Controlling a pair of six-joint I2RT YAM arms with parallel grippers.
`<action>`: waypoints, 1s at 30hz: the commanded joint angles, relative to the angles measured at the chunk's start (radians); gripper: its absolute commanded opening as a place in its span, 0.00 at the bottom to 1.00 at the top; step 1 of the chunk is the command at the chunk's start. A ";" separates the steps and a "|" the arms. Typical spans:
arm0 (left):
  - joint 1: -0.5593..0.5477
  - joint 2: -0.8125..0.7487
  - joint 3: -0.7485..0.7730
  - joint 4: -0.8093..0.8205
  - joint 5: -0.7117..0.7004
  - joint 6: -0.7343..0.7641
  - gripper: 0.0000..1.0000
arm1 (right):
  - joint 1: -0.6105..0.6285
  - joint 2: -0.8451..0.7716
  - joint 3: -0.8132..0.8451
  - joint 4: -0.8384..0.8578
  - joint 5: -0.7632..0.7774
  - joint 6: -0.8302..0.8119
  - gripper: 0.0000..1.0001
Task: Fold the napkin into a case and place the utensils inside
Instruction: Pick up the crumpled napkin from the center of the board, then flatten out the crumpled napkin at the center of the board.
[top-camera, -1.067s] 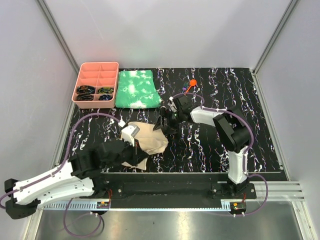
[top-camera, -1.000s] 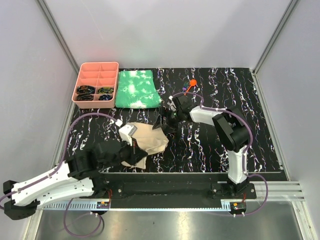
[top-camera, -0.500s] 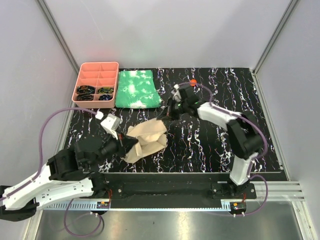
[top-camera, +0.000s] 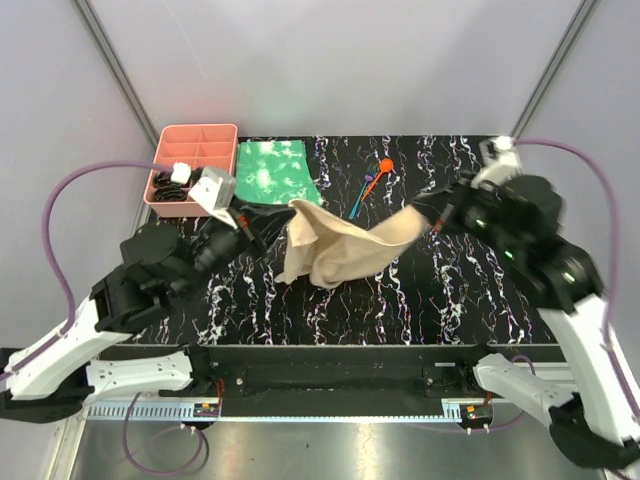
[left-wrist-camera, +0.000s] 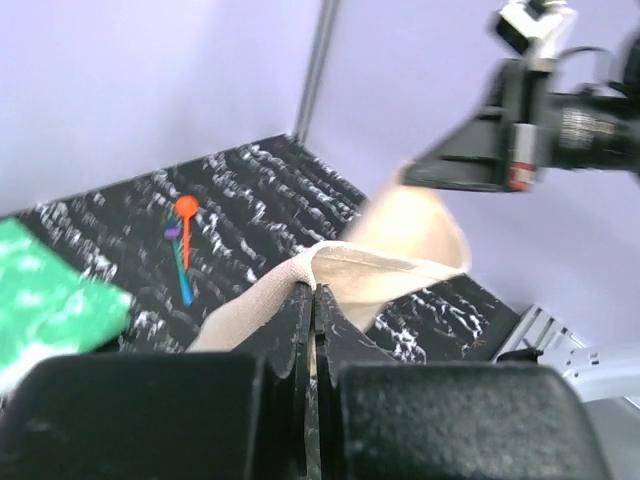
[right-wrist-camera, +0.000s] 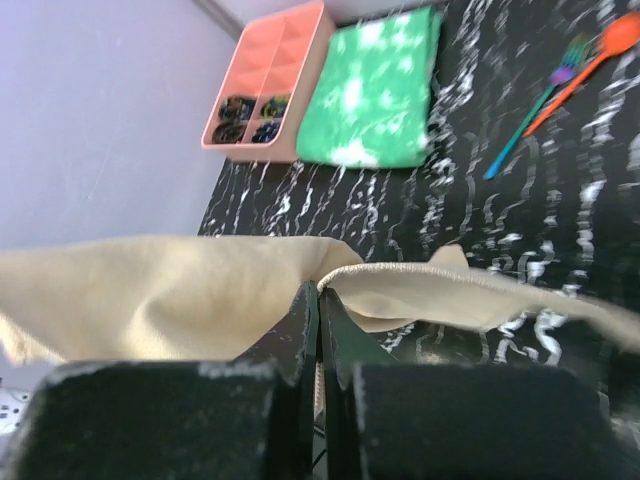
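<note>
The tan napkin (top-camera: 340, 245) hangs in the air above the mat, stretched between both grippers and sagging in the middle. My left gripper (top-camera: 284, 211) is shut on its left corner, the edge (left-wrist-camera: 320, 262) pinched at the fingertips (left-wrist-camera: 300, 300). My right gripper (top-camera: 428, 217) is shut on the right corner, with cloth (right-wrist-camera: 200, 295) draping to both sides of the jaws. The utensils lie on the mat at the back: an orange spoon (top-camera: 380, 171) and a slim blue one (top-camera: 361, 195), seen too as the spoon (right-wrist-camera: 590, 60) and the blue one (right-wrist-camera: 520, 135) in the right wrist view.
A folded green-and-white mottled cloth (top-camera: 272, 177) lies at the back left. A salmon divided tray (top-camera: 192, 165) with dark items in its front cells stands left of it. The black marbled mat (top-camera: 480, 270) covers the table; grey walls enclose the cell.
The right gripper has shut on the napkin's corner. Both arms have lifted and pulled apart, raising the napkin off the mat and stretching it between them.
</note>
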 joint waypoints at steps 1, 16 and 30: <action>0.000 0.086 0.127 0.138 0.172 0.060 0.00 | 0.005 -0.153 0.096 -0.231 0.175 -0.080 0.00; 0.000 0.301 0.389 0.202 0.484 0.084 0.00 | 0.003 -0.247 0.472 -0.360 0.445 -0.174 0.00; 0.402 0.866 0.581 0.112 0.709 -0.221 0.00 | -0.067 0.084 0.200 -0.179 1.044 -0.215 0.00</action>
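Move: The beige napkin already hangs high over the board between both grippers: its middle is about 8 cm right, 4 ahead and 12 below the left one, and some 12 cm left, 3 back and 8 below the right one. Bare mid-board lies roughly 16 cm ahead, 10 right and 40 below the left gripper, 9 ahead, 10 left and 36 below the right. Past it, the spoon-and-fork pair lies about 22 cm ahead and 4 left of the right gripper. Keep both corners pinched and wind up for a fling: lift both grippers, drawing them back and to the right, the right one farther (some 14 cm back). Then whip both forward and down while still carrying right, the left about 19 cm forward, the right swivelling clockwise to nearly 50 degrees in all. ##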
